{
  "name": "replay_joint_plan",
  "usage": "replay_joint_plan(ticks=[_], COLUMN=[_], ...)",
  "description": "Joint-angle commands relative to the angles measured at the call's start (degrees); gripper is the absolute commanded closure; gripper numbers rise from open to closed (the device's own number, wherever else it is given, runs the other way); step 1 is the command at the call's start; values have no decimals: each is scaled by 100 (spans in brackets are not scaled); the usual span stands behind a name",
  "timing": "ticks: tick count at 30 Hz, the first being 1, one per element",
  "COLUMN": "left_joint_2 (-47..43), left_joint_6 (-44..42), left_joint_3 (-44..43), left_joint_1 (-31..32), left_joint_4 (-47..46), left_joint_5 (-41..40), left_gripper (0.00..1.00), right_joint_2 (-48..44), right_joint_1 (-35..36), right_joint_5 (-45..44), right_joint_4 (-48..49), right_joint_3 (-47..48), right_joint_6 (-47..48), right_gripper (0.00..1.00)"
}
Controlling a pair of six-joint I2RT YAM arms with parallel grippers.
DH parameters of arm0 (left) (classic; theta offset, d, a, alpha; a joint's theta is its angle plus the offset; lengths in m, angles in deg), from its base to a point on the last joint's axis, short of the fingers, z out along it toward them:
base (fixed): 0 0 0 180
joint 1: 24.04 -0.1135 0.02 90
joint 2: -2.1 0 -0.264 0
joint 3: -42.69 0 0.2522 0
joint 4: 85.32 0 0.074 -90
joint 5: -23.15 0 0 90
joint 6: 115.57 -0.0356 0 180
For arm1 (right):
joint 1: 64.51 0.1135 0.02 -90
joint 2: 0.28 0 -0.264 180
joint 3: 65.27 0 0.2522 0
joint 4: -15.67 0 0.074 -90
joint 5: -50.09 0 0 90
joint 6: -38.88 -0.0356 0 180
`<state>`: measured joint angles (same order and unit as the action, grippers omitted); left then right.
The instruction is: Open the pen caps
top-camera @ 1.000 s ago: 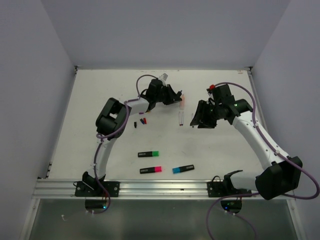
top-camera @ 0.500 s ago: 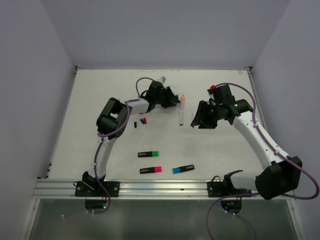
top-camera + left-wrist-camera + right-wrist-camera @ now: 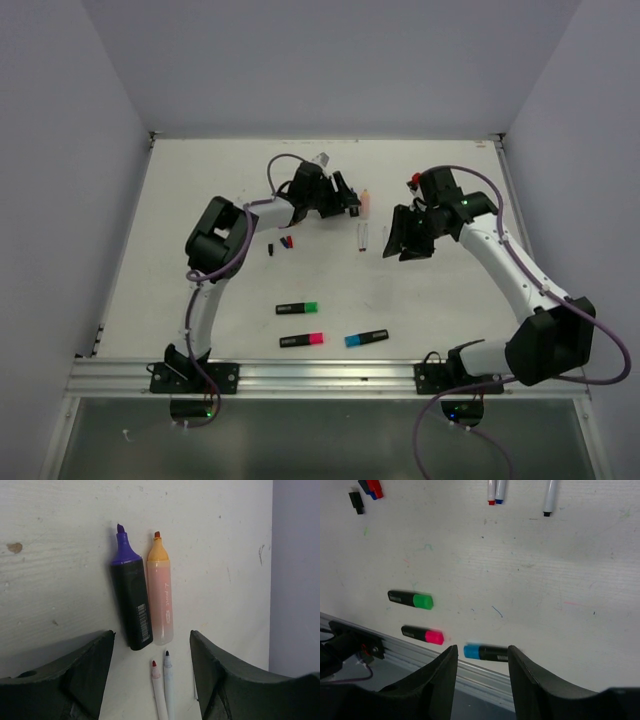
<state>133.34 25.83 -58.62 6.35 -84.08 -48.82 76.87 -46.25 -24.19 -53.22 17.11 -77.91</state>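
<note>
My left gripper [image 3: 151, 652] [image 3: 350, 204] stands open over the far table, with nothing between its fingers. Just beyond its tips lie an uncapped black highlighter [image 3: 131, 605] with a purple tip and an uncapped peach highlighter [image 3: 161, 600] [image 3: 366, 203]. Two thin white pens [image 3: 164, 690] [image 3: 362, 236] lie bare-tipped beneath it. Open and empty, my right gripper [image 3: 482, 652] [image 3: 398, 240] hangs above the table. Near the front edge lie three capped highlighters with a green cap [image 3: 422, 601] [image 3: 311, 307], a pink cap [image 3: 434, 637] [image 3: 316, 339] and a blue cap [image 3: 471, 651] [image 3: 352, 340].
Small loose caps, one black [image 3: 270, 247] [image 3: 355, 502] and a red and blue pair [image 3: 287, 242] [image 3: 372, 487], lie left of the thin pens. A third thin pen [image 3: 550, 495] lies close to my right gripper. The metal rail [image 3: 330, 375] runs along the near edge.
My left gripper has opened and drawn back a little to the left, leaving the black highlighter lying on the table. My right arm has shifted slightly, its gripper unchanged.
</note>
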Motion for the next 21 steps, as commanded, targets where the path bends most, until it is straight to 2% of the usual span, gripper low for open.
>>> replay_joint_plan(ticks=[1,8,12,16,21], left_joint_2=[-467,-1521,-2435,-3314,-4595], left_joint_6=[-384,-779,-1052,-1456,-1799], left_joint_3=[282,686,783,1055,2415], left_joint_1=[-51,-139,-148,-139,-121], left_joint_4=[644,1180,2013,2928,3527], left_joint_5=[-404,-659,-861,-1239,-1065], left_gripper=[33,32,32,32,32], right_joint_2=[108,670,855,776,609], right_joint_1=[-7,519,1327,1470,1470], right_joint_5=[-52,159,71,159,264], right_joint_4=[-313,-638,-534,-323,-217], right_joint_3=[345,363,196,11,-129], right_joint_6=[498,921,807,692,622], right_gripper=[51,50,50,49,49])
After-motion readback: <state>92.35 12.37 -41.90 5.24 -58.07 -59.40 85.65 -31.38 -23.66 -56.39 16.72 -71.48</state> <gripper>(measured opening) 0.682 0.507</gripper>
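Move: The blue-capped highlighter lies about 17 cm back, 5 cm left and 13 cm below the right hand. The pink-capped one is also 17 cm back but 21 cm left, the green-capped one 9 cm back and 22 cm left. From the left hand the blue-capped one is some 39 cm back and 2 cm right. The uncapped purple highlighter it has already released lies about 3 cm ahead, 1 cm right and 2 cm below. The right hand, still empty and half open, comes back about 5.5 cm, left 5 cm and down nearly 5 cm towards the blue-capped highlighter, turning some 20 degrees counter-clockwise, and slows to a near stop still well above the table. Meanwhile the left hand, its fingers already open, draws back and to the left low over the table away from the uncapped purple highlighter, then climbs steeply, ending roughly 15 cm higher with its wrist rolled a little, left side up. ##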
